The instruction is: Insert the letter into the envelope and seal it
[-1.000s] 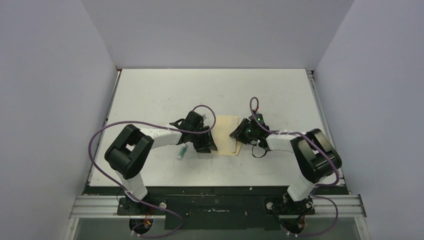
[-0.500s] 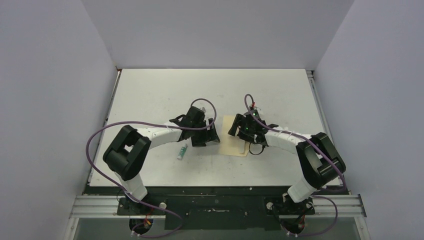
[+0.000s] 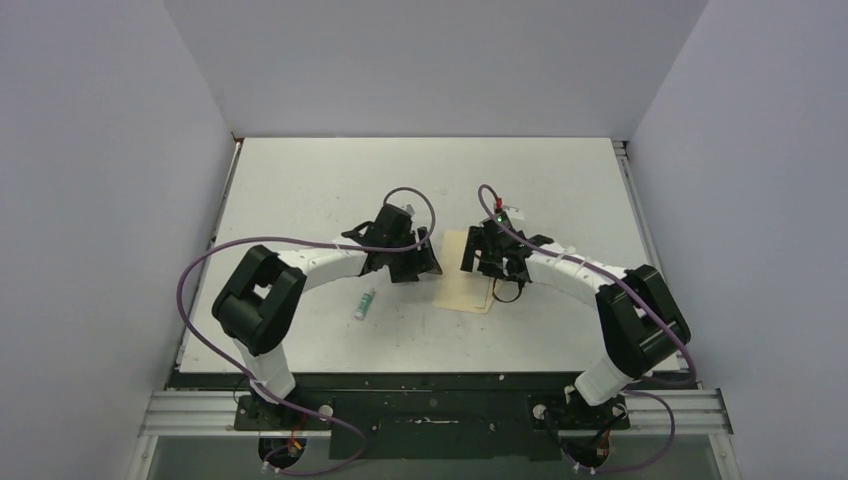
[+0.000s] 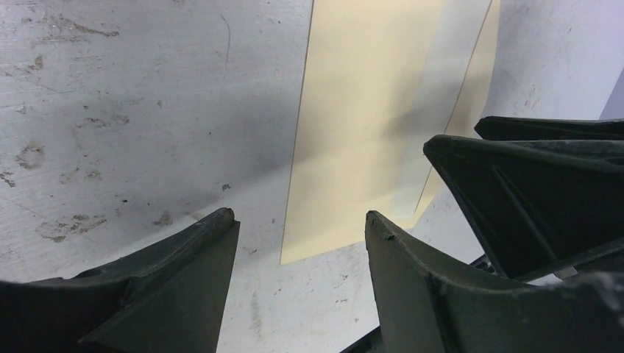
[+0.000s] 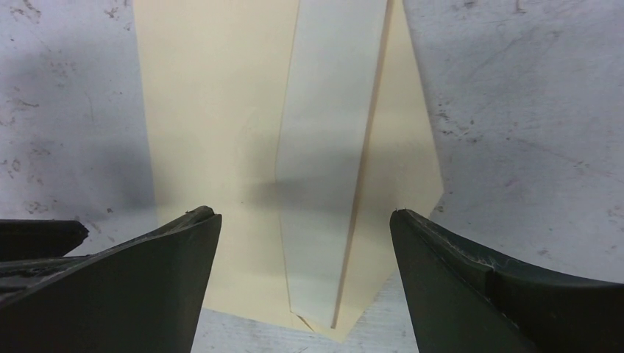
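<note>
The pale tan envelope (image 3: 465, 286) lies flat on the table between my two grippers. In the right wrist view the envelope (image 5: 221, 110) shows a pale glossy strip (image 5: 331, 132) running along its folded flap. The letter is hidden; no dark-bordered sheet shows in any view. My left gripper (image 3: 424, 262) hangs open just above the envelope's near corner (image 4: 309, 246), with nothing between its fingers (image 4: 199, 250). My right gripper (image 3: 472, 258) stands wide open over the envelope's flap end (image 5: 346, 323), holding nothing.
A small green and white tube (image 3: 364, 303) lies on the table left of the envelope, near the left arm. The worn white table (image 3: 330, 180) is walled on three sides. The right gripper's black fingers (image 4: 515, 191) show in the left wrist view.
Both grippers have opened and let go of the envelope. Both have lifted slightly, and the envelope now lies flat between them.
</note>
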`<state>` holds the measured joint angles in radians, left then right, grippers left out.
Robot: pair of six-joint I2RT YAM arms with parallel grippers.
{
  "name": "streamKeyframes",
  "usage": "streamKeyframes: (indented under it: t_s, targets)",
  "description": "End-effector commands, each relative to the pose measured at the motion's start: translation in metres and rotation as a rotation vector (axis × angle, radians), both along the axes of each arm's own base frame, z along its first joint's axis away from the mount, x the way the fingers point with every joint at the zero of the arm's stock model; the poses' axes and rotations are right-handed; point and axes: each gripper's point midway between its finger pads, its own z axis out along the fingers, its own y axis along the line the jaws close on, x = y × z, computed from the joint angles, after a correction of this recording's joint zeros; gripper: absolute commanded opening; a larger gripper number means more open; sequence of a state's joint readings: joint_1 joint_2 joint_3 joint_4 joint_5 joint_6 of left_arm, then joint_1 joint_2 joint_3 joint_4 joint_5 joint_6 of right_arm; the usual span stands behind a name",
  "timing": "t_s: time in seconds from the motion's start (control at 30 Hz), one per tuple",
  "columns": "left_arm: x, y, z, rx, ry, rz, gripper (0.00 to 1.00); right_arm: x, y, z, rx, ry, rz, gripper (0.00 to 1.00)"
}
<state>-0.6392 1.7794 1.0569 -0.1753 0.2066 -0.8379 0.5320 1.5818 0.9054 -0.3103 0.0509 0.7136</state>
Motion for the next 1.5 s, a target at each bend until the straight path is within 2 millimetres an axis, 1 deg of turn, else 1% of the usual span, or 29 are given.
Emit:
streamKeyframes:
  t_s: [0.0, 0.07, 0.1, 0.2, 0.3, 0.4, 0.53, 0.63, 0.77, 0.83, 0.93, 1.07, 1.27, 1.47]
  targets:
    - [0.014, -0.012, 0.018, -0.07, -0.051, -0.001, 0.62, 0.006, -0.021, 0.016, -0.101, -0.04, -0.015, 0.9]
    - [0.014, -0.016, 0.019, -0.09, -0.058, -0.015, 0.61, 0.006, -0.025, 0.014, -0.091, -0.036, -0.017, 0.88]
    - [0.015, -0.018, 0.02, -0.101, -0.06, -0.021, 0.61, 0.007, -0.025, 0.012, -0.075, -0.032, -0.019, 0.85]
    - [0.019, -0.021, 0.019, -0.108, -0.064, -0.024, 0.61, 0.01, -0.023, 0.01, -0.044, -0.037, -0.008, 0.69]
    - [0.024, -0.021, 0.013, -0.087, -0.07, -0.023, 0.6, 0.013, -0.018, 0.01, -0.027, -0.04, 0.006, 0.56]
    - [0.029, -0.02, 0.007, -0.058, -0.074, -0.023, 0.59, 0.016, -0.016, 0.007, -0.026, -0.034, 0.003, 0.49]
    - [0.035, -0.021, 0.001, -0.037, -0.079, -0.03, 0.58, 0.016, -0.017, -0.003, -0.04, -0.011, -0.007, 0.45]
    - [0.037, -0.023, -0.002, -0.034, -0.077, -0.03, 0.54, 0.014, -0.02, -0.012, -0.057, 0.009, -0.013, 0.39]
    - [0.039, -0.024, -0.009, -0.027, -0.069, -0.04, 0.52, 0.015, -0.017, -0.02, -0.043, 0.014, -0.012, 0.32]
    - [0.039, -0.025, -0.014, -0.021, -0.063, -0.046, 0.49, 0.015, -0.015, -0.024, -0.04, 0.02, -0.008, 0.29]
    - [0.035, -0.029, -0.022, -0.032, -0.035, -0.08, 0.41, 0.016, -0.012, -0.026, -0.026, 0.02, 0.002, 0.22]
    - [0.028, -0.03, -0.033, -0.025, 0.001, -0.121, 0.37, 0.018, -0.007, -0.028, -0.01, 0.015, 0.024, 0.15]
    - [0.024, -0.029, -0.038, -0.019, 0.012, -0.145, 0.36, 0.018, 0.002, -0.031, 0.005, 0.025, 0.096, 0.11]
    - [0.023, -0.029, -0.041, -0.013, 0.02, -0.152, 0.36, 0.021, 0.019, -0.029, 0.069, 0.009, 0.16, 0.11]
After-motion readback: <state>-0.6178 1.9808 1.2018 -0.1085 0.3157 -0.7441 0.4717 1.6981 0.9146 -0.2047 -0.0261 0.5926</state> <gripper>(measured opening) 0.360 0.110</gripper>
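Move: The right hand is open just above the letter's white strip, which sticks out of the envelope: the strip's middle is about 1 cm ahead, 1 cm right and 3 cm below. The envelope's middle lies some 3 cm left of that hand, 1 cm ahead and 3 cm below. For the left hand the envelope's middle is roughly 7 cm right, 2 cm ahead and 3 cm down. The glue tube lies 14 cm left of the left hand, 6 cm back and 3 cm below. Rightward about 2 cm first, then down nearly 3 cm, the right hand closes its wide-open fingers almost shut at the letter's outer edge, then travels about 2 cm left and 1–2 cm forward, pushing the letter into the envelope. Meanwhile the left hand eases forward, right and down, 2–3 cm each, narrowing its fingers astride the envelope's left edge. ##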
